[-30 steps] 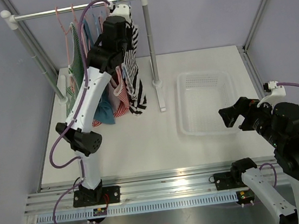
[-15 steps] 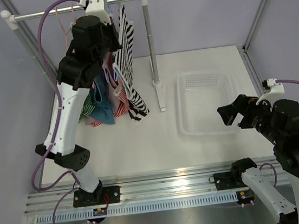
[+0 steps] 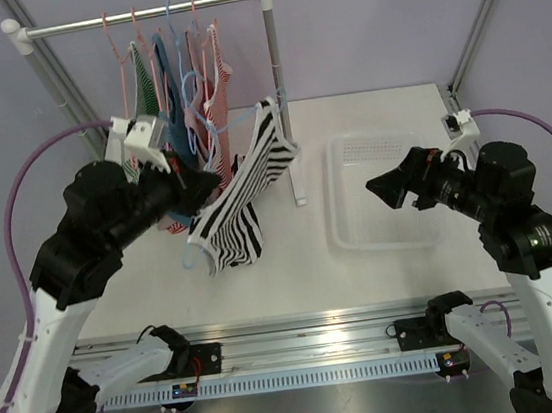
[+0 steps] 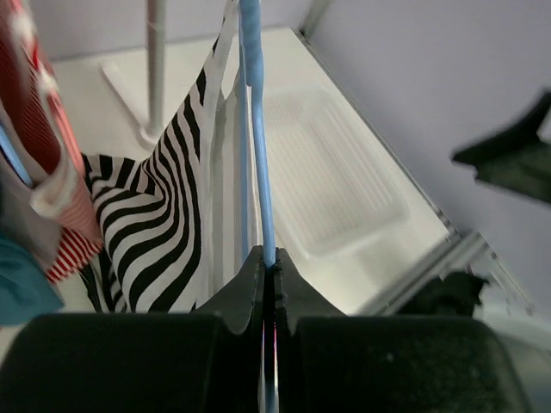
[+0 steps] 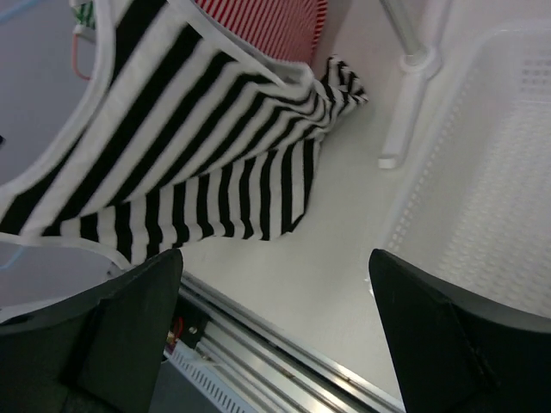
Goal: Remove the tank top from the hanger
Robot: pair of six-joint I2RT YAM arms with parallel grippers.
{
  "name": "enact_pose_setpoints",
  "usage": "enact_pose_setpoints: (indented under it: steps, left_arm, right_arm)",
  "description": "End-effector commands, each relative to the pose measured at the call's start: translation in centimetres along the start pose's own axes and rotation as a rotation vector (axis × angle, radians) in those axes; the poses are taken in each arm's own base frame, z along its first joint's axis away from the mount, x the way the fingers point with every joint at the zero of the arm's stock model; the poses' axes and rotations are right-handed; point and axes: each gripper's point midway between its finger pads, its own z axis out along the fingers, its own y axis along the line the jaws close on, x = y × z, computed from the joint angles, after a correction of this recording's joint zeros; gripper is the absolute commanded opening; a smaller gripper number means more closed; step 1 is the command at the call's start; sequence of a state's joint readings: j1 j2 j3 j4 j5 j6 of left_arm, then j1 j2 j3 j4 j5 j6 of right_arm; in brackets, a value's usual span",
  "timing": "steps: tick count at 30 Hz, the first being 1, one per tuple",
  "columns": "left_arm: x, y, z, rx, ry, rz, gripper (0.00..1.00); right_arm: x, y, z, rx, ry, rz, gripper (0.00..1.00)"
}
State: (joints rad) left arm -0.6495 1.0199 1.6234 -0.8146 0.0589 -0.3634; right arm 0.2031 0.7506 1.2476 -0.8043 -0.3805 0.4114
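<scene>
The black-and-white striped tank top (image 3: 239, 196) hangs on a blue hanger (image 4: 258, 155), off the rail and slanted in the air above the table's left half. My left gripper (image 3: 209, 181) is shut on the hanger's thin blue bar (image 4: 268, 261), with the striped cloth (image 4: 164, 224) draped just left of the jaws. My right gripper (image 3: 383, 189) stands open over the basket, facing the top and apart from it. In the right wrist view the tank top (image 5: 172, 155) spreads ahead of the wide-open right gripper (image 5: 275, 310), which holds nothing.
A clothes rack (image 3: 142, 15) at the back left carries several other tops on hangers (image 3: 180, 77); its right post (image 3: 279, 85) and foot (image 5: 405, 129) stand beside the striped top. A clear plastic basket (image 3: 346, 243) sits right of the post.
My left arm has lifted the hanger with the striped top off the rail and brought it forward. The right gripper has swung left over the basket toward it.
</scene>
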Motion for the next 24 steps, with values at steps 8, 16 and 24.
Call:
enact_pose_setpoints:
  steps: [8, 16, 24]
  left_arm:
    - [12.2, 0.6, -4.5, 0.14, 0.068, -0.174, 0.0]
    - [16.0, 1.9, -5.8, 0.121, 0.078, -0.265, 0.0]
    - [15.5, 1.5, -6.2, 0.132, 0.082, -0.278, 0.0]
  right_arm:
    - [1.0, 5.5, 8.5, -0.429, 0.129, 0.159, 0.96]
    - [7.1, 9.2, 15.0, -0.339, 0.189, 0.015, 0.96]
    - [10.6, 10.5, 20.5, -0.225, 0.214, -0.133, 0.97]
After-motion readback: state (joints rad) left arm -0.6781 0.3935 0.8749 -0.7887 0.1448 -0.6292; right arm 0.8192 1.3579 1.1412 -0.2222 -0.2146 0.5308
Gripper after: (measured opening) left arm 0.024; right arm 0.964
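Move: The tank top's far strap on the blue hanger lies about 15 cm ahead of the empty, open right hand, some 18 cm to its left and 7 cm above. The white basket is roughly 20 cm ahead of that hand, 4 cm right and 35 cm below. From the left hand, already gripping the hanger, the strap is about 13 cm ahead, 12 cm right, near level; the red striped top hangs about 20 cm straight ahead, 5 cm lower. Left lowers the held hanger 16 cm and back; open right reaches 22 cm left and down to its far strap. ##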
